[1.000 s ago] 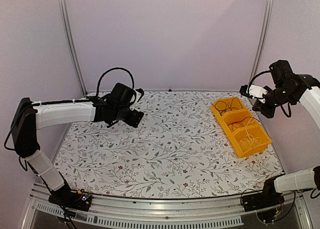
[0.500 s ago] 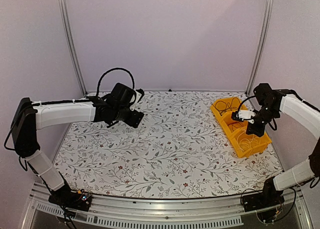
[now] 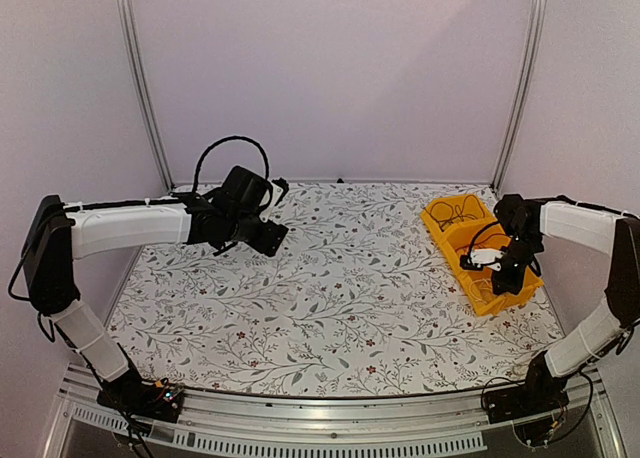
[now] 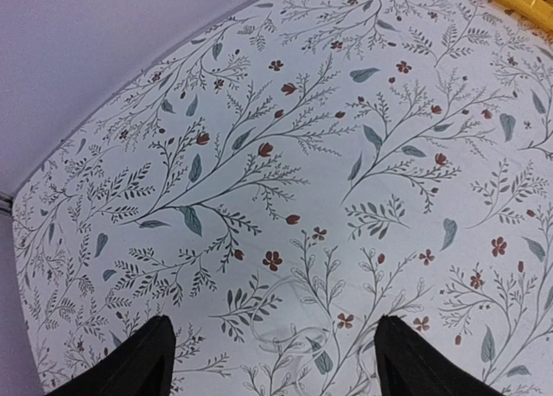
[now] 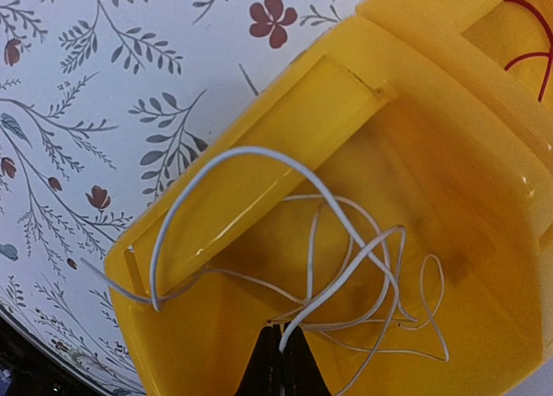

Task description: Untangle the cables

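Note:
White cables (image 5: 380, 266) lie tangled in the near compartment of the yellow bin (image 5: 285, 111). One white cable (image 5: 251, 154) loops up over the bin's rim, and my right gripper (image 5: 281, 334) is shut on its end. In the top view the right gripper (image 3: 503, 273) hangs low over that compartment. A red cable (image 5: 529, 40) shows in the middle compartment and black cables (image 3: 455, 213) in the far one. My left gripper (image 3: 268, 236) hovers open over the back left of the table. A faint pale cable (image 4: 298, 327) lies on the cloth between its fingers (image 4: 155, 344).
The yellow bin (image 3: 452, 250) stands at the table's right side, angled toward the back. The flowered cloth (image 3: 340, 298) covers the table. Metal posts (image 3: 140, 88) rise at both back corners and a rail (image 3: 300, 423) runs along the near edge.
My right arm has swung down and inward from high at the right to the bin's near compartment. The left arm has not moved.

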`<control>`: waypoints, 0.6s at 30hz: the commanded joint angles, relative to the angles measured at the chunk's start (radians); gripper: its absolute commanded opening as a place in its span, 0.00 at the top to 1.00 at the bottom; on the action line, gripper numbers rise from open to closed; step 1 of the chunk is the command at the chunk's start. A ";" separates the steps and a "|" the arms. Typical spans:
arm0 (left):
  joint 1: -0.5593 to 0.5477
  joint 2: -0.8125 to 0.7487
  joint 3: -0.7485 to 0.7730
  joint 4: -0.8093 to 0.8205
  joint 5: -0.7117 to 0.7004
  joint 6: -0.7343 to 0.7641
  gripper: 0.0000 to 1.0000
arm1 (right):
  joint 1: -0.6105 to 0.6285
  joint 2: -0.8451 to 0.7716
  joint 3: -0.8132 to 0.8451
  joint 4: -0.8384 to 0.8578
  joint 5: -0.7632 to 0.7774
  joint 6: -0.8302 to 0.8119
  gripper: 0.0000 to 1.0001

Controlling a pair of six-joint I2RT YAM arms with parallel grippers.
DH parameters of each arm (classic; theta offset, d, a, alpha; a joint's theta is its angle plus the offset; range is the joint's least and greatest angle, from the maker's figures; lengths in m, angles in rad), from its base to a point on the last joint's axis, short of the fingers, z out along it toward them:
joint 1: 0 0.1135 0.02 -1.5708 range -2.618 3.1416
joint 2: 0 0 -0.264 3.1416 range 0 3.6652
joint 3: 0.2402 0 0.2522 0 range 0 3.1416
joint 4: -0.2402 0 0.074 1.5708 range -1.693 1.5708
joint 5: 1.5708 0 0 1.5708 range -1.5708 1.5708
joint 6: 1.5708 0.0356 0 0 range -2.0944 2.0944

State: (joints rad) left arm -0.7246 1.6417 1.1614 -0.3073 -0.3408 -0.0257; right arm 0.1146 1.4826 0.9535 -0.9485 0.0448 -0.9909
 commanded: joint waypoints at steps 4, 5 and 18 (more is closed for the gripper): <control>-0.009 -0.035 0.004 -0.007 0.002 0.013 0.18 | -0.008 0.009 0.047 0.025 0.118 0.004 0.77; -0.010 -0.036 0.004 -0.007 0.001 0.013 0.18 | -0.007 0.006 0.071 0.001 0.120 0.004 0.74; 0.000 -0.046 0.010 -0.017 -0.001 -0.009 0.18 | 0.013 -0.018 0.502 -0.273 0.180 -0.034 0.53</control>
State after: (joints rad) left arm -0.7303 1.6276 1.1614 -0.3164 -0.3443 -0.0189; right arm 0.1116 1.4799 1.3193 -1.1255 0.2043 -0.9970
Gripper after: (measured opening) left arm 0.820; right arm 0.465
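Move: The right gripper, shut on the white cable, is down in the yellow bin's nearest compartment; the cable heap's middle lies about 2 cm ahead, 2 cm left and 3 cm below. The red cable in the middle compartment is some 11 cm ahead and 6 cm left, the dark green cable in the far one roughly 21 cm ahead and 13 cm left. From the left gripper, the white cable is about 50 cm right, 9 cm back and 13 cm lower. Open the right gripper to nearly half to let go of the white cable inside the nearest compartment, easing about a centimetre right and forward as the fingers part. Then lift clear of the bin, about 10 cm up and 5 to 6 cm forward in all, drawing slightly right towards the bin's right-hand rim while tilting some 15 degrees so the fingertips swing forward. ##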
